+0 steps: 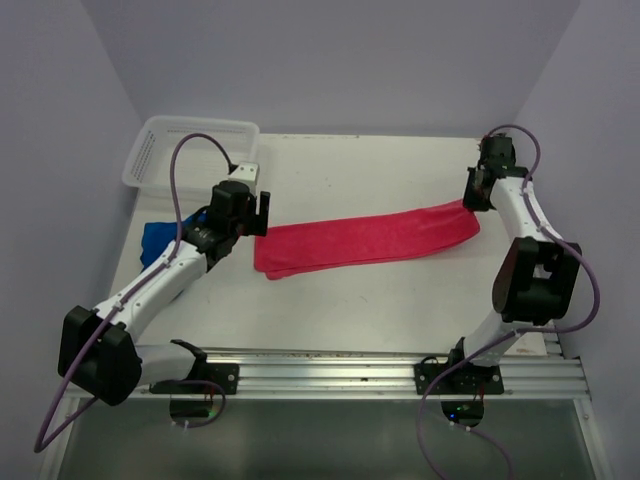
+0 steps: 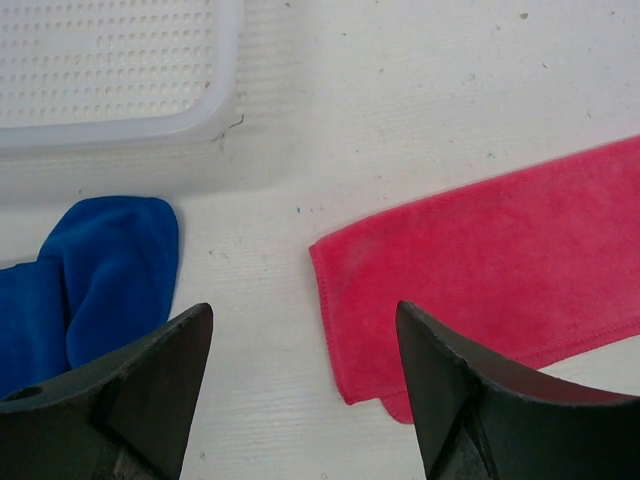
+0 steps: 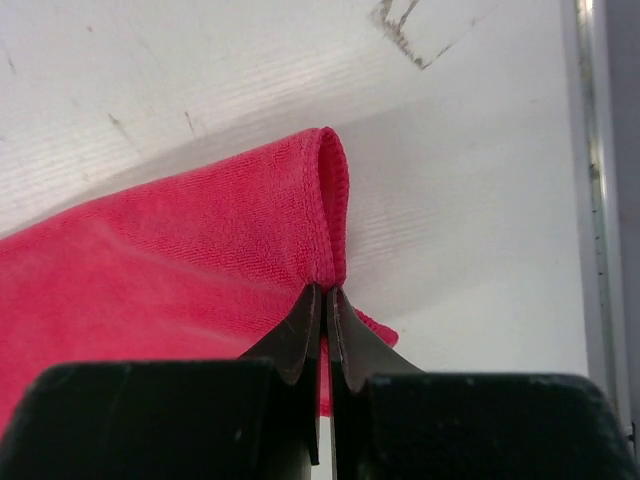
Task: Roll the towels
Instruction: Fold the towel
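Note:
The pink-red towel [image 1: 365,240] lies folded into a long strip across the middle of the table. Its right end edge [image 3: 325,200] is pinched up between the fingers of my right gripper [image 3: 325,290], which is shut on it; from above this gripper [image 1: 470,192] sits at the strip's far right end. My left gripper [image 2: 300,345] hovers open over bare table just left of the strip's left end [image 2: 480,270], with nothing between its fingers [image 1: 262,212]. The blue towel [image 2: 95,270] lies crumpled to the left, partly under the left arm [image 1: 158,240].
A white mesh basket [image 1: 190,150] stands at the back left corner, its rim [image 2: 120,125] just beyond the blue towel. Lilac walls close in the table on three sides. A metal rail [image 1: 380,365] runs along the near edge.

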Tool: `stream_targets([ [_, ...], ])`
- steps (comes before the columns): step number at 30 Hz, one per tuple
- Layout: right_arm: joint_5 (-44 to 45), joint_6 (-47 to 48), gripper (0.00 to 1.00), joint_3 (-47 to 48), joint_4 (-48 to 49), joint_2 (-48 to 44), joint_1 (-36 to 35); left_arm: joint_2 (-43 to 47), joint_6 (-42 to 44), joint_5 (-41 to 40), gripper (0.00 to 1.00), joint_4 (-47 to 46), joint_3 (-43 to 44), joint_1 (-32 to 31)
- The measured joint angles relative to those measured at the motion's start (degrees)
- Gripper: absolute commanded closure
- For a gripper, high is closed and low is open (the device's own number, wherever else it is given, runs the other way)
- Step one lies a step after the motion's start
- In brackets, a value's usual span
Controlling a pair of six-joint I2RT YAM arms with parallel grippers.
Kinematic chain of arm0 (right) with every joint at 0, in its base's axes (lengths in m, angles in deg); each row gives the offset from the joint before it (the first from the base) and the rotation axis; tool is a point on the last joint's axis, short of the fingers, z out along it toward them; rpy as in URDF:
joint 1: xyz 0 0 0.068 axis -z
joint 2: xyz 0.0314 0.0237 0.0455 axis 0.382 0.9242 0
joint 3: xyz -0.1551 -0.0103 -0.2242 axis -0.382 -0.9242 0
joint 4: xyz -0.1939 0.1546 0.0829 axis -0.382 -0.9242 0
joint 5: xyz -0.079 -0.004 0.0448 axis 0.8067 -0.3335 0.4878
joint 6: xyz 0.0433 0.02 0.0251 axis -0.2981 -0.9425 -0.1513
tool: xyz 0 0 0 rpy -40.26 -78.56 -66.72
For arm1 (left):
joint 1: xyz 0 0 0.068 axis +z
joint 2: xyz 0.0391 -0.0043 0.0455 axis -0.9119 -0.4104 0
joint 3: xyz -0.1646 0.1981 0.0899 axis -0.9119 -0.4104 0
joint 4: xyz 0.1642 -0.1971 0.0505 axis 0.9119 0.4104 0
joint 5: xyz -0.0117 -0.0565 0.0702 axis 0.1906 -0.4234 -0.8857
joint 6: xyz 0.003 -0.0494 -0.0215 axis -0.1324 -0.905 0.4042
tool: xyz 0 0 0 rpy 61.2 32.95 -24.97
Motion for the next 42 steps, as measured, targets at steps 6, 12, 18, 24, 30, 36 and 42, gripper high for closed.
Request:
stream_targets([
  [6, 1.09, 0.35, 1.0, 4.11, -2.62, -3.5, -1.11, 0.33, 0.17, -1.27, 0.22, 0.04, 0.0, -1.64],
  [12, 0.11, 0.5, 1.0, 8.83, -6.36, -3.58, -8.13, 0.87, 0.44, -1.4, 0.22, 0.04, 0.0, -2.25],
  [18, -2.62, -1.16, 1.0, 11.87, -9.99, -3.41, -17.51, 1.7, 0.44, -1.4, 0.22, 0.04, 0.0, -2.25],
  [24, -4.55, -5.92, 1.0, 21.11, -13.51, 0.98, -27.34, 2.78, 0.44, -1.57, 0.22, 0.02, 0.0, -2.25],
  [30, -8.72, -11.8, 1.0, 28.24, -13.79, 8.48, -36.61, 3.58, 0.44, -2.01, 0.22, 0.02, 0.0, -2.25],
  [36, -12.13, -16.02, 1.0, 32.7, -13.51, 16.9, -43.23, 3.72, 0.46, -2.49, 0.22, 0.04, 0.0, -2.25],
  [42, -15.91, -19.19, 1.0, 36.3, -12.31, 22.38, -47.25, 3.98, 0.44, -2.84, 0.22, 0.04, 0.0, -2.25],
])
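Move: At the right fingers is the red towel's pinched right end; its left end, where that end is being taken, lies some 54 cm to the left, 6 cm back and 11 cm below. The blue towel lies about 25 cm left of that left end and level with it, and the white basket's middle about 22 cm left and 28 cm farther out. From the left hand, the red towel's left end is about 4 cm right, 2 cm ahead and 16 cm below. Sweeping about 43 cm left with the towel's end still pinched in its shut fingers, the right hand first climbs some 10 cm, carries the end back over the strip towards its left end, then sinks about 7 cm and eases slightly back. The wrist swings some 40 degrees counter-clockwise and rolls left side up along the way. The empty left hand rises a couple of centimetres, fingers wide. ##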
